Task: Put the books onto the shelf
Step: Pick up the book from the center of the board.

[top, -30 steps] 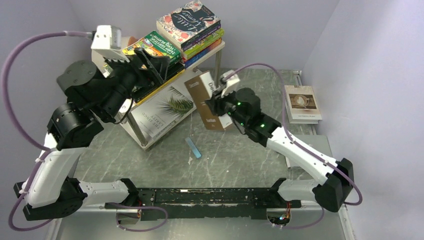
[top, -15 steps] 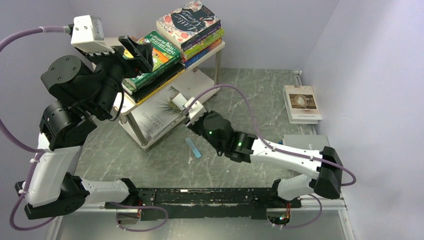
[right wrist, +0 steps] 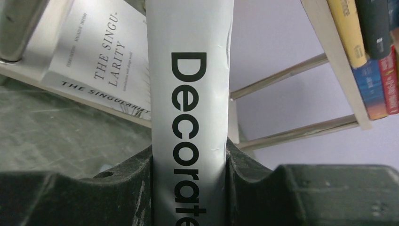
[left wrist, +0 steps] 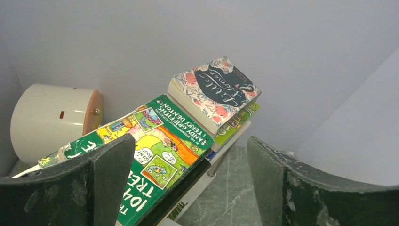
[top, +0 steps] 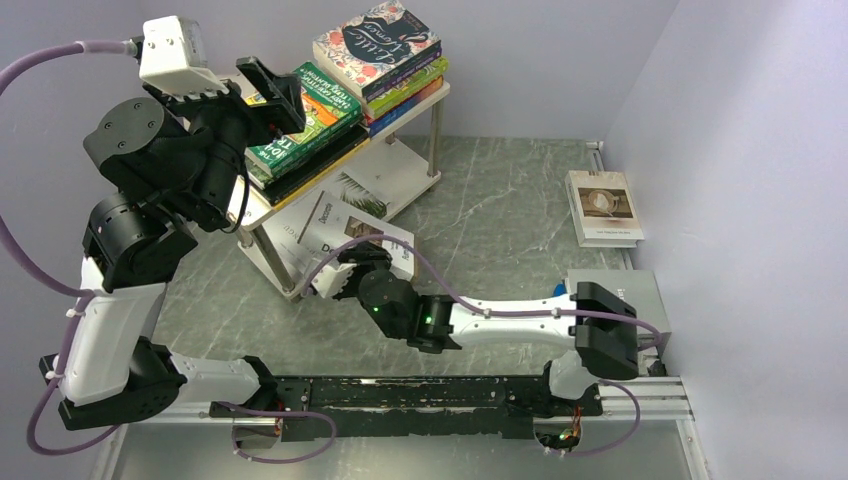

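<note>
The white two-tier shelf (top: 428, 101) stands at the back left. On its top board lie the green Treehouse book (top: 310, 125) (left wrist: 155, 155) and a stack topped by the floral Little Women (top: 380, 45) (left wrist: 214, 89). My left gripper (top: 278, 98) (left wrist: 188, 188) hovers open just above the Treehouse book's near end, holding nothing. My right gripper (top: 362, 262) (right wrist: 190, 165) is shut on a white book marked "Decorate" (top: 345, 225) (right wrist: 190, 94), held cover-up in front of the lower tier. There a white book, The Singularity (right wrist: 101, 52), lies flat.
A white cylinder with a peach end (left wrist: 51, 120) sits behind the shelf's left end. A book with a coffee cover (top: 605, 205) lies by the right wall and a grey one (top: 645, 285) under my right arm's shoulder. More spines (right wrist: 371, 47) show on the top board.
My right arm swung the Decorate book down and left, from beside the shelf's right end to the front of the lower tier. My left gripper backed up off the Treehouse book and opened wider.
</note>
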`<action>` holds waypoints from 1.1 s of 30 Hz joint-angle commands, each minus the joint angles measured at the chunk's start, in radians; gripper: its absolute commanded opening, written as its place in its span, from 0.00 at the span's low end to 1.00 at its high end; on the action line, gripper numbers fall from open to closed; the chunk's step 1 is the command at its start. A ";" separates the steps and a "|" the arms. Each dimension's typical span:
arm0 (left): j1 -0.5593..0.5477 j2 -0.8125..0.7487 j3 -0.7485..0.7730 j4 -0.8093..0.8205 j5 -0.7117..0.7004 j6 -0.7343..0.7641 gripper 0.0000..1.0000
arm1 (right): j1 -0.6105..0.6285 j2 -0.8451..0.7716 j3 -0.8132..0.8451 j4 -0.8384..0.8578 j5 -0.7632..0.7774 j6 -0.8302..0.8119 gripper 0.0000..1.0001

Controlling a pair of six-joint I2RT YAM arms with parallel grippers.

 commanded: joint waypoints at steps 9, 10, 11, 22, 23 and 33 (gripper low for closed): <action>0.002 0.005 0.028 -0.082 -0.008 -0.007 0.93 | -0.031 0.164 0.114 0.230 -0.061 -0.269 0.37; 0.002 0.001 0.021 -0.100 0.001 -0.016 0.93 | -0.037 0.172 0.119 0.243 -0.063 -0.273 0.37; 0.002 -0.005 0.015 -0.123 0.015 -0.027 0.94 | -0.042 0.173 0.122 0.243 -0.067 -0.269 0.37; 0.002 -0.187 -0.189 -0.372 0.219 -0.367 0.97 | -0.038 -0.106 -0.042 0.175 -0.102 -0.020 0.37; 0.002 -0.194 -0.193 -0.377 0.232 -0.396 0.97 | -0.037 -0.138 -0.065 0.170 -0.102 0.002 0.37; 0.002 -0.154 -0.231 -0.257 0.491 -0.543 0.97 | -0.038 -0.411 -0.280 0.280 -0.021 0.031 0.37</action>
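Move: My right hand already grips the brown Decorate book by its white spine. The Singularity book on the lower shelf lies about 16 cm ahead, 12 cm left and 16 cm below that hand, with the front shelf post 7 cm ahead, 19 cm left and 8 cm lower. From my open left hand, the Decorate book is some 4 cm ahead, 7 cm right and 32 cm below; the green Treehouse book is 16 cm ahead, 4 cm left and 14 cm below. With the Decorate book still gripped, my right hand first eases about 5 cm left and forward towards the Singularity book, then reverses, carrying the book some 10 cm right, about 5 cm up and slightly back, its left side rolling up. Meanwhile my open left hand sinks about 9 cm and draws back about 6, tipping down and turning clockwise some 20 degrees to face the held book. ##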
